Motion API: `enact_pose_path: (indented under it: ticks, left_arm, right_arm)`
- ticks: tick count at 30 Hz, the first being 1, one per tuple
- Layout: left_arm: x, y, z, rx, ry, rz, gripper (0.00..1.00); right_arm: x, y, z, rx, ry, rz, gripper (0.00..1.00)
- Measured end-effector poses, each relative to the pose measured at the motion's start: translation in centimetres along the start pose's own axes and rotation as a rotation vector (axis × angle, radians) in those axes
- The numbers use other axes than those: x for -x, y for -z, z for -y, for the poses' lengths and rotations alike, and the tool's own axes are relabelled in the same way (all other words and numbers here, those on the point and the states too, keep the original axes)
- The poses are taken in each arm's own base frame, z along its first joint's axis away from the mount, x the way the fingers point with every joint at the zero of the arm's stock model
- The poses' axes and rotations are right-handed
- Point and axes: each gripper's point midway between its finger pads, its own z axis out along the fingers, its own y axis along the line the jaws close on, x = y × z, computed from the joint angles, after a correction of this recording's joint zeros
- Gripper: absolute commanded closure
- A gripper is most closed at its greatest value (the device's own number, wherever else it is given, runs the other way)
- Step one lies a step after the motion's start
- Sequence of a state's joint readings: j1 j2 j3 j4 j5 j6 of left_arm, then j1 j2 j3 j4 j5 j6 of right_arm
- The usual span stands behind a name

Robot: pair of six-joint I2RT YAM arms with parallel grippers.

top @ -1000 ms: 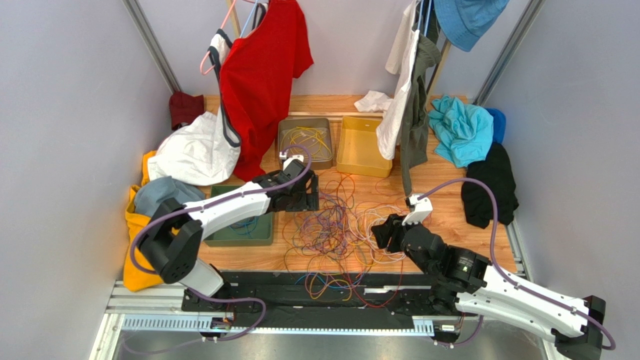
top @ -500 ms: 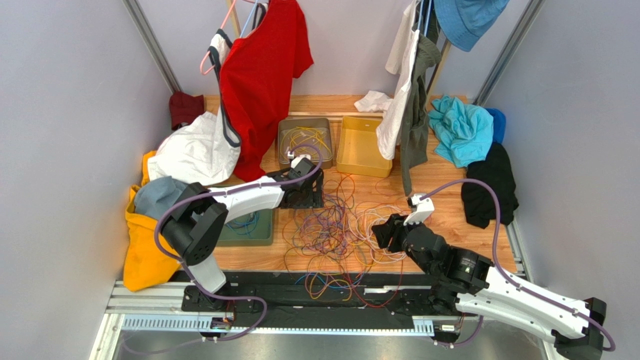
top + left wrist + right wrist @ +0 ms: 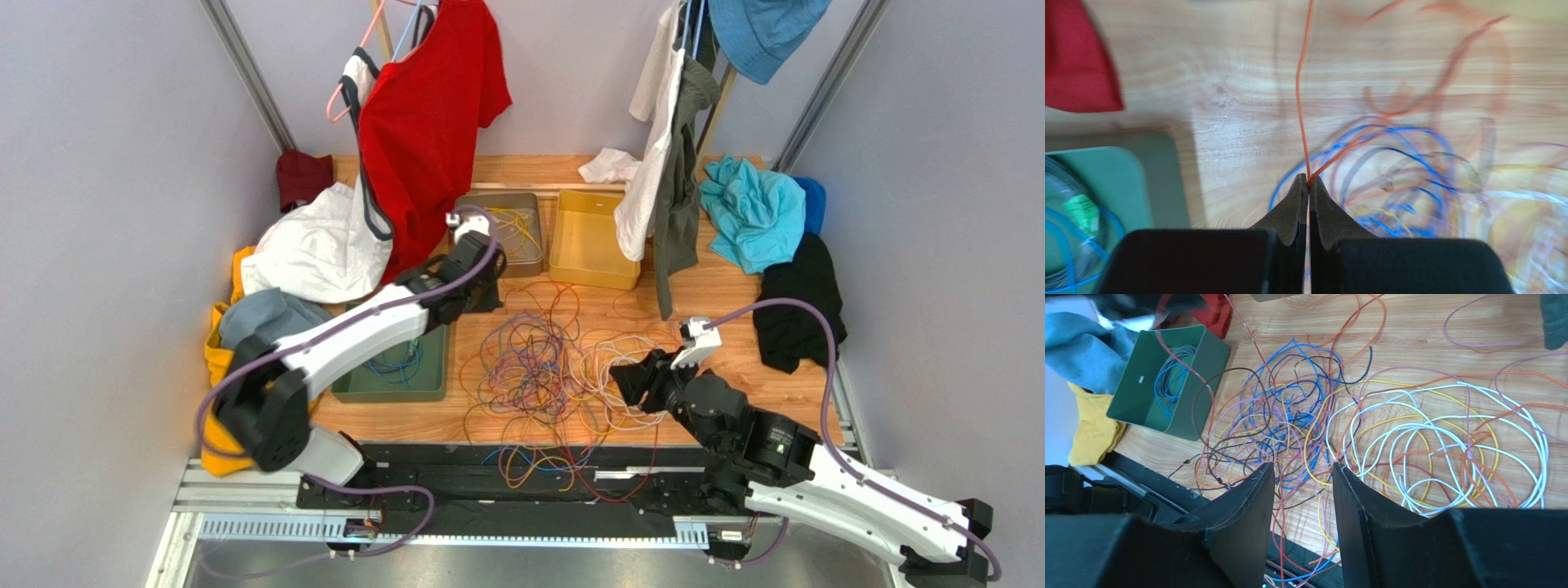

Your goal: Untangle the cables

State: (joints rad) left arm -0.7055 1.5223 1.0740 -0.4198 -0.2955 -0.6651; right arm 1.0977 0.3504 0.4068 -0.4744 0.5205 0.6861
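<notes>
The cables [image 3: 540, 368] lie as a many-coloured tangle on the wooden table between the two arms. In the left wrist view my left gripper [image 3: 1309, 180] is shut, with a thin orange cable [image 3: 1300, 92] pinched at its tips and running away over the wood. From above, the left gripper [image 3: 491, 294] sits at the tangle's far left edge. My right gripper [image 3: 632, 380] hovers at the tangle's right side. Its jaws [image 3: 1303, 468] stand open above the cables [image 3: 1290, 416], with white loops [image 3: 1438, 435] to their right and nothing held.
A green tray [image 3: 423, 386] holding blue cable sits left of the tangle. An olive tray [image 3: 530, 211] and a yellow tray [image 3: 593, 239] stand behind it. Clothes surround the table: red shirt [image 3: 429, 110], white cloth [image 3: 313, 251], teal cloth [image 3: 754, 208], black cloth [image 3: 797, 306]. A black rail [image 3: 405, 459] borders the near edge.
My left gripper has gone from open to shut on the orange cable and pulled back toward the far trays. The right gripper has risen slightly.
</notes>
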Motion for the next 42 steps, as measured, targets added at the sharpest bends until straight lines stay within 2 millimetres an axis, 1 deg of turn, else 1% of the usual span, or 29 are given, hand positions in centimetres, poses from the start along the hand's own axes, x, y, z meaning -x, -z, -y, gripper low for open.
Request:
enact_pose_path:
  ticks: [1,3,4,7,9,11,12,15,18,20,22,23,25,26,28,30,31,34,37,39,42]
  left_arm:
    - [1.5,1.9,0.5,-0.037,0.007,0.045,1.00]
    - [5.3,6.3,1.8,-0.123,0.025,0.158,1.00]
    - [6.8,8.3,2.5,-0.160,0.028,0.207,1.00]
    - [12.0,16.0,5.2,-0.310,0.032,0.373,1.00]
    - [14.7,21.2,6.9,-0.404,0.023,0.467,1.00]
    - [16.3,25.3,8.2,-0.474,0.004,0.525,1.00]
    - [17.3,27.9,9.1,-0.518,-0.009,0.562,1.00]
    - [18.9,33.1,10.8,-0.606,-0.044,0.621,1.00]
    - [20.2,36.7,12.4,-0.674,-0.074,0.659,1.00]
    - [21.1,38.5,13.3,-0.705,-0.093,0.679,1.00]
    - [21.6,39.1,14.1,-0.718,-0.110,0.683,1.00]
    - [21.7,39.1,14.5,-0.719,-0.122,0.681,1.00]
    - [21.6,38.1,15.1,-0.703,-0.147,0.663,1.00]
    - [21.3,37.2,15.4,-0.685,-0.162,0.646,1.00]
    - [20.5,34.6,15.9,-0.635,-0.192,0.606,1.00]
    - [19.1,31.4,16.3,-0.583,-0.225,0.548,1.00]
    - [18.3,29.5,16.3,-0.554,-0.241,0.513,1.00]
    - [16.3,23.7,16.0,-0.475,-0.266,0.403,1.00]
    - [15.4,18.9,14.7,-0.404,-0.257,0.326,1.00]
    - [15.2,16.6,14.0,-0.374,-0.247,0.292,1.00]
    - [16.0,14.0,13.7,-0.357,-0.225,0.277,1.00]
  right_arm:
    - [0.1,0.1,-0.1,0.006,-0.006,0.002,0.57]
    - [0.2,0.2,-0.3,0.016,-0.014,0.005,0.57]
    - [0.2,0.3,-0.3,0.022,-0.016,0.005,0.57]
    - [0.2,0.4,-0.6,0.038,-0.021,0.003,0.57]
    - [0.2,0.5,-0.8,0.048,-0.024,0.001,0.57]
    - [0.2,0.6,-0.9,0.060,-0.022,-0.004,0.57]
    - [0.1,0.6,-1.1,0.067,-0.018,-0.008,0.57]
    - [0.2,0.8,-1.6,0.097,-0.005,-0.012,0.55]
    - [1.3,1.0,-2.9,0.148,0.003,0.012,0.55]
    - [2.7,1.2,-4.1,0.193,0.005,0.048,0.55]
    - [3.5,1.3,-4.8,0.209,0.005,0.068,0.56]
    - [3.9,1.3,-5.1,0.213,0.006,0.075,0.56]
    - [4.5,1.4,-5.5,0.218,0.007,0.082,0.57]
    - [4.6,1.5,-5.5,0.219,0.005,0.085,0.57]
    - [4.8,1.7,-5.5,0.220,0.000,0.089,0.58]
    - [4.9,2.2,-5.1,0.215,-0.010,0.096,0.59]
    - [5.1,2.4,-4.8,0.211,-0.017,0.104,0.59]
    - [5.6,3.3,-3.8,0.191,-0.039,0.131,0.60]
    - [6.3,4.3,-2.7,0.166,-0.061,0.155,0.60]
    - [6.8,4.8,-2.4,0.160,-0.074,0.171,0.60]
    - [7.4,5.4,-2.0,0.151,-0.088,0.191,0.60]
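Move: The yellow tray lies about 13 cm ahead of the left hand, 17 cm to its right and 6 cm lower; the fingers already hold an orange cable. The grey tray is some 13 cm straight ahead, the cable tangle roughly 10 cm back and 7 cm right, and the green tray 7 cm back and 18 cm left. From the right hand, the yellow tray is about 28 cm ahead and 3 cm left, 9 cm lower. The orange cable, still pinched in the left hand's shut fingers, is whipped up about 45 cm and drawn back, wrist tipping upward. The hand then comes right and forward again, sinking some 20 cm while the wrist tips partly back down, to end high beside the yellow tray. The empty right hand rises clear of the pile, fingers part open, swaying left and then right. ##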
